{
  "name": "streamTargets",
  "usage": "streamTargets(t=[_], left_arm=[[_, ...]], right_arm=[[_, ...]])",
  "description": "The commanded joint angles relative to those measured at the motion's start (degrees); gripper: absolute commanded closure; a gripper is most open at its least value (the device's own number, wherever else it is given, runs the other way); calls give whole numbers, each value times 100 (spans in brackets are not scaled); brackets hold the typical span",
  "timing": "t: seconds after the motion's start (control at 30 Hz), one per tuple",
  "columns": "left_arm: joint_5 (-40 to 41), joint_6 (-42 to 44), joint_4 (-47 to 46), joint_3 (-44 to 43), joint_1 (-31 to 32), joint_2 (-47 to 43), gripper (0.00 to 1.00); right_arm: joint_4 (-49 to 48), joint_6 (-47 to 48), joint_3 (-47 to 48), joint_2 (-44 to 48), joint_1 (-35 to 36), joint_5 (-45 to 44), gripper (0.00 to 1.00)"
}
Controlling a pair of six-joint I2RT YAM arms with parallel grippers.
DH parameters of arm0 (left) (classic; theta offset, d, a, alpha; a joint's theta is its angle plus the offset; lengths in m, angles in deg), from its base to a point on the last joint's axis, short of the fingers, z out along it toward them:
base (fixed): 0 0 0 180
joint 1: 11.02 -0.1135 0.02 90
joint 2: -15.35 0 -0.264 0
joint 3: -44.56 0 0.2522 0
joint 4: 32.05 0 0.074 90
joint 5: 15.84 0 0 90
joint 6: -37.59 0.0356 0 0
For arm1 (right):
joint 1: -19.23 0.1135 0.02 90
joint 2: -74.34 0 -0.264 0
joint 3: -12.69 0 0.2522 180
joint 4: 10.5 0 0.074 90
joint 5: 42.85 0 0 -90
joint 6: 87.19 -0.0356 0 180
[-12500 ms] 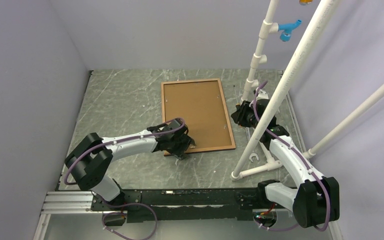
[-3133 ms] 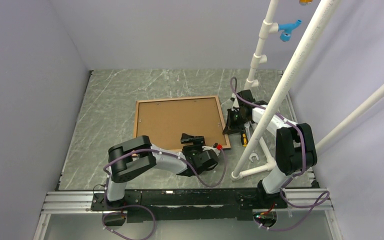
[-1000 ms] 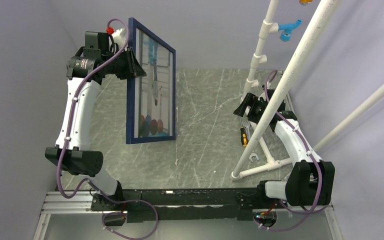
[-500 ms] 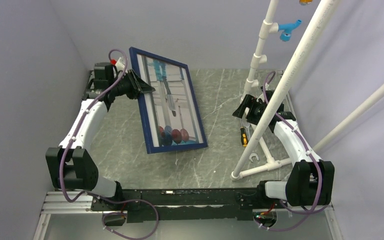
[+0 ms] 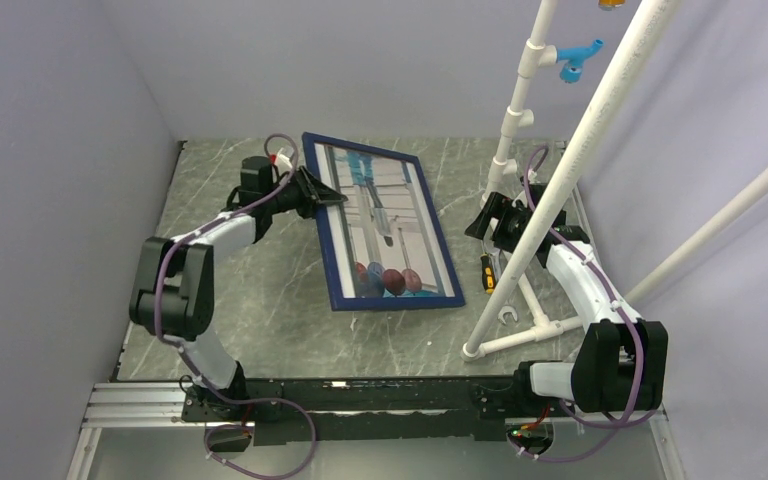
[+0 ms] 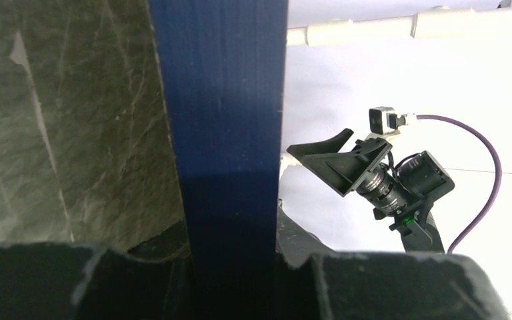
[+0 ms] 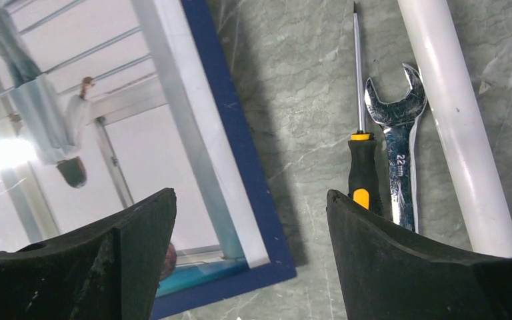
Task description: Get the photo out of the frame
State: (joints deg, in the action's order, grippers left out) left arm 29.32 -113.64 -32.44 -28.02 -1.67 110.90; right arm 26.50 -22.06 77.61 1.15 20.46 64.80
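The navy-blue frame sits tilted in mid-table with its picture side up. The photo shows inside it: white columns, teal water, red and blue balls near the bottom. My left gripper is shut on the frame's upper-left rim, which is lifted. In the left wrist view the blue frame edge runs straight out from between the left gripper fingers. My right gripper hangs open beside the frame's right edge. In its wrist view, the right gripper has the frame corner and the photo below it.
A screwdriver with a black and yellow handle and a wrench lie just right of the frame, against a white pipe. The white pipe stand rises on the right over my right arm. Grey walls enclose the table.
My left arm has swung the frame down and to the right, from upright and high at the left to tilted low over mid-table, picture side up. The right arm has stayed put.
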Motion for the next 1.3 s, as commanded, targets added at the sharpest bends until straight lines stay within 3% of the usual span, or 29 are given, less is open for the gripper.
streamTargets(t=[0.0, 0.17, 0.4, 0.5, 0.77, 0.87, 0.9, 0.93, 1.1, 1.17, 1.27], left_arm=[[-505, -671, -2027, -79, 165, 437, 100], [-627, -1030, -2742, -157, 300, 1198, 100], [-577, -995, -2867, -218, 355, 1909, 100], [-514, -755, -2581, -269, 419, 2039, 100], [-409, -124, -1574, -688, 595, 2288, 88], [-273, 161, -984, -763, 590, 2245, 74], [-187, 274, -736, -776, 587, 2185, 56], [-98, 473, -395, -809, 586, 2120, 44], [909, 1910, 1738, -1213, 586, 1634, 9], [1270, 2364, 2376, -1371, 592, 1487, 2], [1888, 2840, 3176, -1617, 683, 1345, 1]], right_arm=[[-254, 88, -38, 20, 17, -133, 16], [-292, 96, -66, -32, 16, -135, 16], [-312, 104, -88, -104, 17, -131, 16], [-329, 113, -97, -125, 17, -117, 16], [-336, 121, -95, -223, 23, -102, 16], [-332, 138, -93, -207, 35, -130, 16], [-325, 142, -89, -217, 44, -135, 16], [-317, 147, -81, -227, 48, -145, 16], [-357, 166, -106, -245, 108, -206, 16], [-364, 177, -93, -279, 145, -233, 16], [-416, 183, -75, -365, 212, -272, 16]])
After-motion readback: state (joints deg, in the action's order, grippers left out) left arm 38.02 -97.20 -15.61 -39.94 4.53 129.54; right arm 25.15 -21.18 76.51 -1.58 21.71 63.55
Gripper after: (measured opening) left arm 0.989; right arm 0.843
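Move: The left hand still grips the left rim of the photo frame, whose middle is about 13 cm to its right, 5 cm back and 8 cm below. The landing spot, bare table, centres some 17 cm right, 6 cm back and 15 cm below. The screwdriver lies about 36 cm right of the hand, 12 cm back and 14 cm below. From the right hand, the landing spot is some 16 cm left, 2 cm back and 10 cm below. The frame's raised left side is lowered, photo side up, by the left hand, which sinks about 10 cm while easing some 5 cm right and slightly forward towards the landing spot. Its fingers then spread wide and let go of the rim, the hand dipping a few centimetres more, shifting back left and rolling its left side up some 20 degrees. The open right hand sinks about 2 cm. ##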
